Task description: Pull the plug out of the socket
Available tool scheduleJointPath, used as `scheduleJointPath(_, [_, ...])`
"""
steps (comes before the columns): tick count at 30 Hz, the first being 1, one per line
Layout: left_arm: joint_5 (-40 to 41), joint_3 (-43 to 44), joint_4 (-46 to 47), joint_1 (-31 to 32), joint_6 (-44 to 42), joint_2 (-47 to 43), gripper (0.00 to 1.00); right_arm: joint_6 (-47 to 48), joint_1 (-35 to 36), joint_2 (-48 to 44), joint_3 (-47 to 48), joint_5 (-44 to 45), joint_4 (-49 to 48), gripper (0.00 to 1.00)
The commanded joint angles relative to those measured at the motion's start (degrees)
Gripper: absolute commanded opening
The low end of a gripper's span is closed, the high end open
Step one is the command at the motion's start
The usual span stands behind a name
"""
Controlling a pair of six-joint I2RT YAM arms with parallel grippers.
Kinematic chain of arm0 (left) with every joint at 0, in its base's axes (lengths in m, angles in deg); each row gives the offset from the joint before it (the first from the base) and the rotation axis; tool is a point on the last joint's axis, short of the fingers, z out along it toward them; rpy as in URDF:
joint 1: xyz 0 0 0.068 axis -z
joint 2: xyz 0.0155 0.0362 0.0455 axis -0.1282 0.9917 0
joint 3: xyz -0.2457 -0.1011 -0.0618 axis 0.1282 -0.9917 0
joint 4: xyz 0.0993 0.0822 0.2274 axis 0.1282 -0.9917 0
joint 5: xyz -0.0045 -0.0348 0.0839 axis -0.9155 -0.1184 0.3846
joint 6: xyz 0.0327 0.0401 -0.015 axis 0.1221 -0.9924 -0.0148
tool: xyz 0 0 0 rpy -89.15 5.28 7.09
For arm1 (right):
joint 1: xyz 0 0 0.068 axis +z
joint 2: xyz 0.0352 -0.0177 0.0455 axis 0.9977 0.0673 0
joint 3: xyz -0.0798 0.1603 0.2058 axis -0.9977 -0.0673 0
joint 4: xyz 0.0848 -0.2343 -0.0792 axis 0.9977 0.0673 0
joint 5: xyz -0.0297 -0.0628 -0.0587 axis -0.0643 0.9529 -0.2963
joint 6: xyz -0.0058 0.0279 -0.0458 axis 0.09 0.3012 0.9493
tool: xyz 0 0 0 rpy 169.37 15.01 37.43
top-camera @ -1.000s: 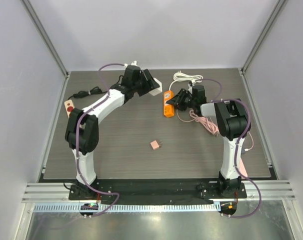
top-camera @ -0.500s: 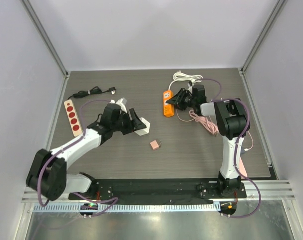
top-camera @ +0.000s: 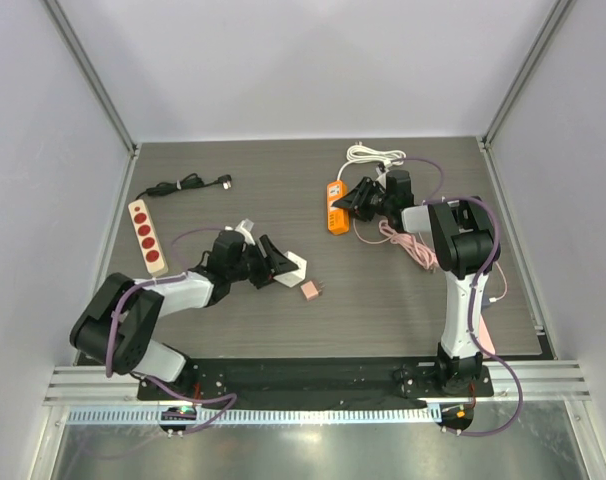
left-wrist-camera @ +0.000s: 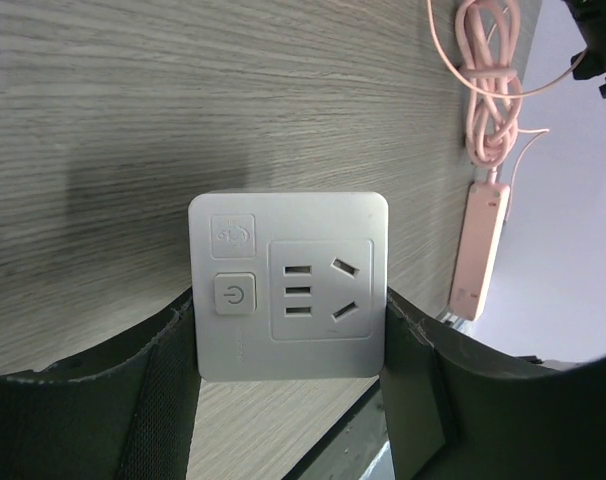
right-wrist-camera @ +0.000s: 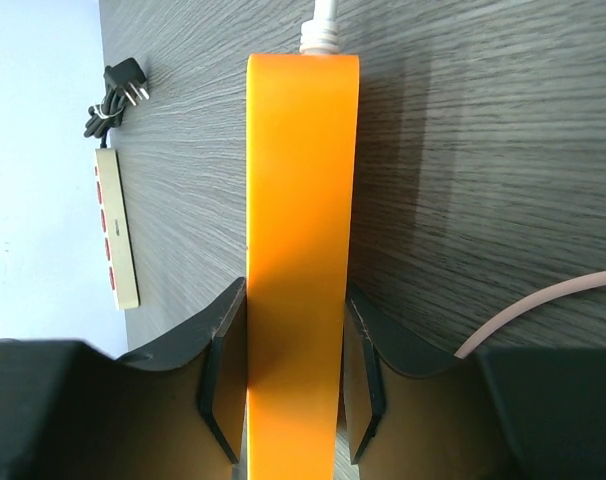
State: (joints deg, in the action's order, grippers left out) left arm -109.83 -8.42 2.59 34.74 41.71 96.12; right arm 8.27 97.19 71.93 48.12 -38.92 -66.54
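Note:
The plug is a white square adapter (top-camera: 296,267) with a power button and socket holes on its face (left-wrist-camera: 288,285). My left gripper (top-camera: 281,268) is shut on it, a finger (left-wrist-camera: 168,345) pressed against each side, low over the table's middle. The socket is an orange power strip (top-camera: 335,208) at the back, with a white cord leaving its far end. In the right wrist view my right gripper (right-wrist-camera: 295,385) is shut on the orange strip (right-wrist-camera: 301,200), a pad (right-wrist-camera: 223,385) flat against each long side. Plug and strip are well apart.
A small pink block (top-camera: 311,290) lies just right of the white plug. A beige strip with red sockets (top-camera: 147,236) and a black cable (top-camera: 188,184) lie at the left. A coiled white cord (top-camera: 373,155) and a pink cable (top-camera: 408,245) lie near the right arm.
My left arm has carried the white plug from beside the orange strip at the back down toward the near middle, beside the pink block. The right gripper and strip have not moved.

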Motion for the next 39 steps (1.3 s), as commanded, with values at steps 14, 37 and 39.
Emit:
scheduleJointPath(14, [-0.9, -0.3, 15.4, 1.9, 5.7, 9.1, 0.35, 4.1, -0.6, 3.8, -0.4, 2.1, 2.2, 0.01])
scheduleJointPath(37, [20.3, 8.6, -37.8, 1.9, -9.1, -26.4, 0.95, 5.3, -0.6, 3.7, 0.0, 2.5, 2.4, 0.09])
scheduleJointPath(39, [22.0, 9.0, -38.6, 1.9, -8.9, -28.9, 0.94, 6.0, -0.6, 4.2, 0.4, 2.8, 3.1, 0.15])
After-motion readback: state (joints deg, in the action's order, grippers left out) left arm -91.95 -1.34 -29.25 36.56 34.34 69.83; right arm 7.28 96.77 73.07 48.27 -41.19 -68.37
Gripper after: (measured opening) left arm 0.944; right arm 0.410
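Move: The left hand holds the white plug just ahead and to the right of its grip point by about 1 cm each way, over a bare patch some 3 cm below and 2 cm to the right. The pink plug stands about 5 cm back and 5 cm right of this hand, 3 cm lower; the orange socket is roughly 19 cm ahead and 12 cm right. From the right hand, the white plug lies about 19 cm back and 12 cm left. Rightward first, nearly 3 cm with a touch of forward and hardly any sinking, the left hand eases the white plug onto the table beside the pink plug, tilting slightly. After a brief hold the fingers open wide and let go, while the hand draws back left and then up, about 8 cm each way, rolling its left side up some 20 degrees. ##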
